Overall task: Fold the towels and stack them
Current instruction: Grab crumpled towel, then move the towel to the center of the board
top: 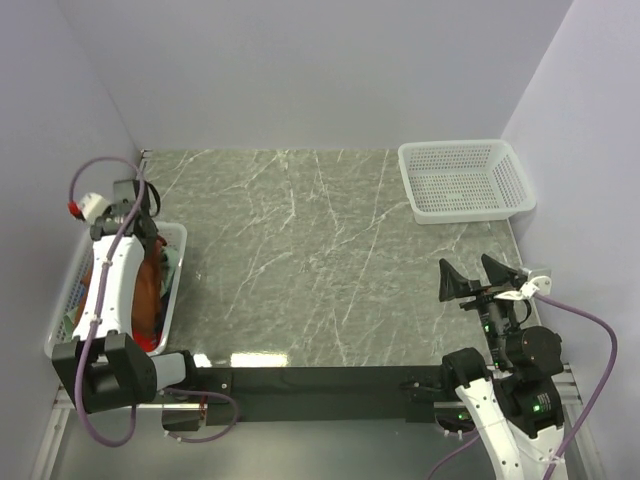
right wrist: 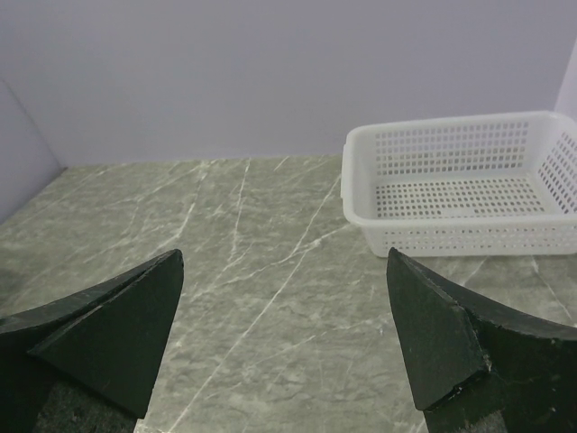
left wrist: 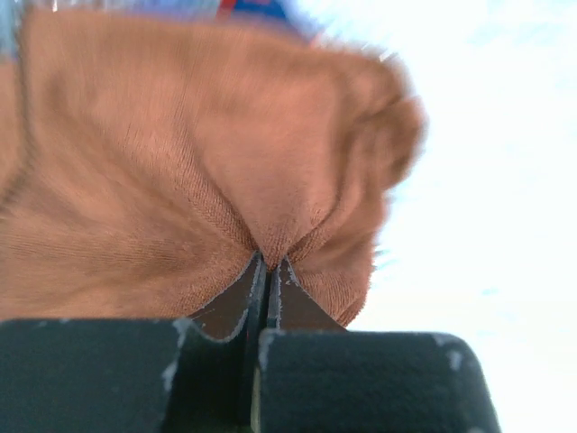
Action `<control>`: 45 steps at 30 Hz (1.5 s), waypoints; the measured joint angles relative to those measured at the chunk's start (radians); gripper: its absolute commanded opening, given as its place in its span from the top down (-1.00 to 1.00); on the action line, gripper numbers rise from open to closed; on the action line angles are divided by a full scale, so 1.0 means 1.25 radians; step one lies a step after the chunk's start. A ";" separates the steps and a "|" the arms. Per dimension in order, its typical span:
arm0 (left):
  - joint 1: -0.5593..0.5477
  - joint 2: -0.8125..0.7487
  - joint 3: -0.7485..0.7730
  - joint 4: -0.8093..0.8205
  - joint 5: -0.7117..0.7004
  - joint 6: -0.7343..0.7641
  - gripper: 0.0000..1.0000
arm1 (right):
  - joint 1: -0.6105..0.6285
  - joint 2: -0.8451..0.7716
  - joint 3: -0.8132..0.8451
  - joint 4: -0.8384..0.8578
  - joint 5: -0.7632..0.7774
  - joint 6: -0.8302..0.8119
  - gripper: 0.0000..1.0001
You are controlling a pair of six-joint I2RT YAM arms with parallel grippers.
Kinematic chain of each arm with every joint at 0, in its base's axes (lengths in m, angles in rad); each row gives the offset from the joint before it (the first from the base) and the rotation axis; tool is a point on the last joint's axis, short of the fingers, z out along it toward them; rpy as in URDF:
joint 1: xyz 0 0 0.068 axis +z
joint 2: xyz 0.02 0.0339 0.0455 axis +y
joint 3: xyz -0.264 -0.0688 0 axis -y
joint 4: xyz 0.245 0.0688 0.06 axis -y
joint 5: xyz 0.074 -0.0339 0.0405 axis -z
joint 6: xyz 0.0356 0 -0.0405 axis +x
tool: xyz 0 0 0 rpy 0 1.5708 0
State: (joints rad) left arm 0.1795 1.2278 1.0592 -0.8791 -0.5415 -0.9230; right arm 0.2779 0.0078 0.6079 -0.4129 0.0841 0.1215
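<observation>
A rust-brown towel (left wrist: pixel 180 162) fills the left wrist view, and my left gripper (left wrist: pixel 270 263) is shut on a pinched fold of it. From above, that towel (top: pixel 150 290) lies in the white mesh basket (top: pixel 68 290) at the left, with the left arm reaching down into it. A strip of red and blue patterned towel (left wrist: pixel 257 7) shows behind the brown one. A pale greenish towel (top: pixel 172 262) peeks out at the basket's right side. My right gripper (top: pixel 473 277) hovers open over the table at the near right, its jaws (right wrist: pixel 284 262) wide apart with nothing between them.
A second white mesh basket (top: pixel 465 180) stands at the far right corner with nothing in it; it also shows in the right wrist view (right wrist: pixel 460 180). The grey marble tabletop (top: pixel 320 260) spreads between the two baskets. Pale walls close in on three sides.
</observation>
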 measured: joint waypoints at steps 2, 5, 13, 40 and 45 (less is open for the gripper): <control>-0.003 -0.002 0.073 -0.009 -0.007 0.018 0.97 | 0.000 0.000 0.004 0.001 0.000 -0.004 -1.00; -0.023 -0.002 0.187 -0.007 -0.014 0.041 0.99 | 0.000 0.000 0.007 0.001 -0.001 -0.010 -1.00; -0.241 0.131 0.588 -0.033 -0.011 0.092 0.99 | 0.001 0.001 0.022 0.001 -0.013 -0.031 -1.00; -0.794 -0.199 -0.102 0.305 0.299 0.050 0.19 | 0.005 0.406 0.231 0.001 -0.219 0.038 -1.00; -0.816 -0.265 -0.289 0.288 0.405 -0.020 -0.75 | 0.005 0.526 0.227 0.001 -0.228 0.112 -1.00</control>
State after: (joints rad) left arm -0.8402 0.8970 0.6983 -0.5194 -0.0357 -0.9474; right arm 0.2840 0.6647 0.8913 -0.4122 -0.2005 0.2619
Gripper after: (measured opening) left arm 0.773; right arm 0.996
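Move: The brown towel is already pinched in the left fingers. The place for it is the open middle of the table, some 40 cm to this hand's right, about 3 cm back and 14 cm below; the left basket is about 4 cm left, 8 cm back and 10 cm below. From the right hand that table spot lies roughly 31 cm left, 6 cm ahead and 29 cm below, the empty right basket about 32 cm ahead, 13 cm right. The brown towel, still pinched, is swept up out of the left basket by the left hand, rising some 30 cm while swinging forward and then far right over the table, turning clockwise; the hand then drops steeply and draws back, opening to let go. The right hand, still open, rises slightly, then reaches left, forward and down towards the towel's far right end, tipping its fingers down. ##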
